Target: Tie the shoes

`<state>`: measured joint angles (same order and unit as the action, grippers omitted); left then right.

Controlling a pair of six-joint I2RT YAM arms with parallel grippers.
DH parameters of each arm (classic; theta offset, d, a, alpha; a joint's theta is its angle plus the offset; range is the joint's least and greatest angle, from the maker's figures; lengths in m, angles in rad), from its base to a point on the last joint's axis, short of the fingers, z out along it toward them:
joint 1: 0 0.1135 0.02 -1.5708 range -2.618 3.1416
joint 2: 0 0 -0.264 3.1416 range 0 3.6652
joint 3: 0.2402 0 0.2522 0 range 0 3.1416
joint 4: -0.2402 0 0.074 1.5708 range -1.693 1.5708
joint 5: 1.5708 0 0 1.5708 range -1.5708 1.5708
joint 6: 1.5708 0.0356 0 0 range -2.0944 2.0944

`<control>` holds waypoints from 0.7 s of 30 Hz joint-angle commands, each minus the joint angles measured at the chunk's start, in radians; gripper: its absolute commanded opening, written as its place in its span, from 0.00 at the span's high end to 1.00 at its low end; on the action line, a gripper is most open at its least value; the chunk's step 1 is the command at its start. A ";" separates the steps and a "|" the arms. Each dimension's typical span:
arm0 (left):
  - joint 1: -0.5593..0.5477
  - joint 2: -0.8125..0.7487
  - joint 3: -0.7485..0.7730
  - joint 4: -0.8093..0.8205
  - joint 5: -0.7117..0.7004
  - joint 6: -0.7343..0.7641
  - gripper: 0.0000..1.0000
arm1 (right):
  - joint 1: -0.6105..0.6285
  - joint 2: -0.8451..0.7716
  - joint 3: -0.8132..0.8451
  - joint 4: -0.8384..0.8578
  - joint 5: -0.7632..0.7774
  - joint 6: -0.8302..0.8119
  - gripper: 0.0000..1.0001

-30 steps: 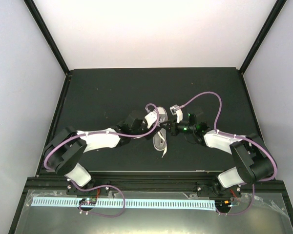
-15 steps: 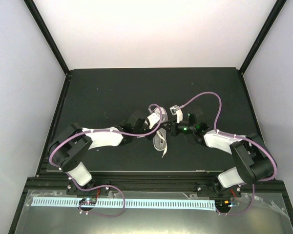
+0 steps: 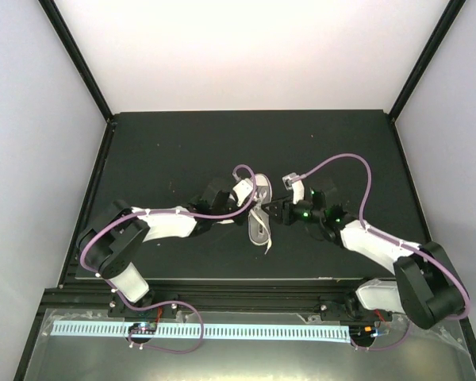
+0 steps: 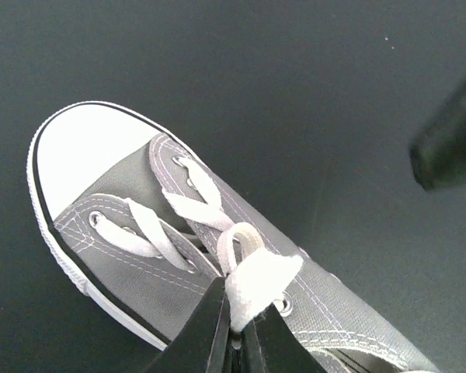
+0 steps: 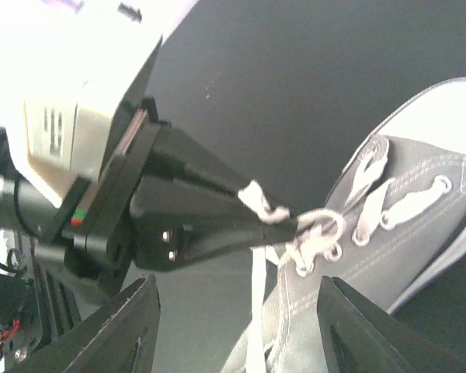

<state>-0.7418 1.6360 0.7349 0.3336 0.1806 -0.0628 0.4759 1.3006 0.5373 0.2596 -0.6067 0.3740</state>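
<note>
The shoe is one small grey canvas sneaker with a white toe cap and white laces; it lies mid-table between the two arms. My left gripper is shut on a loop of white lace just above the eyelets, and it shows in the right wrist view pinching that same lace. My right gripper stands open just right of the shoe, with nothing between its fingers. In the overhead view the left gripper and right gripper sit close together over the shoe.
The shoe rests on a black mat enclosed by white walls with black corner posts. A dark blurred finger of the right gripper shows at the right edge of the left wrist view. Purple cables arc above both arms.
My left gripper has closed on the lace loop. My right gripper has opened, let the lace go and drawn back a little to the right.
</note>
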 commanded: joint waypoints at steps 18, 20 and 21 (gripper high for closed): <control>0.016 -0.024 0.004 0.064 0.079 -0.037 0.98 | 0.167 0.087 -0.035 -0.088 0.188 -0.014 0.64; 0.016 -0.025 0.003 0.064 0.080 -0.037 0.98 | 0.166 0.084 -0.033 -0.096 0.223 -0.004 0.75; 0.017 -0.024 0.003 0.064 0.080 -0.037 0.98 | 0.166 0.079 -0.031 -0.104 0.239 0.001 0.79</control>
<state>-0.7330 1.6360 0.7322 0.3603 0.2333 -0.0902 0.6346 1.3811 0.4824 0.1623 -0.4416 0.3756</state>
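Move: The loose lace end trails from the knot towards the heel. The stretch I go for lies about 4 cm back, 1 cm left and 8 cm below my right hand. From that hand the knot is some 3 cm to the left, level fore and aft and about 6 cm down, and the shoe's opening is about 6 cm back, 2 cm left and 9 cm down. From my left hand that lace lies roughly 5 cm back, 3 cm right and 3 cm lower. I sink my right hand about 7 cm while drawing it some 4 cm back, down beside the shoe's opening to the hanging lace. It tilts slightly, and its open fingers straddle the lace and narrow to about half their gap. My left hand stays almost in place and keeps the loop pinched above the knot. ##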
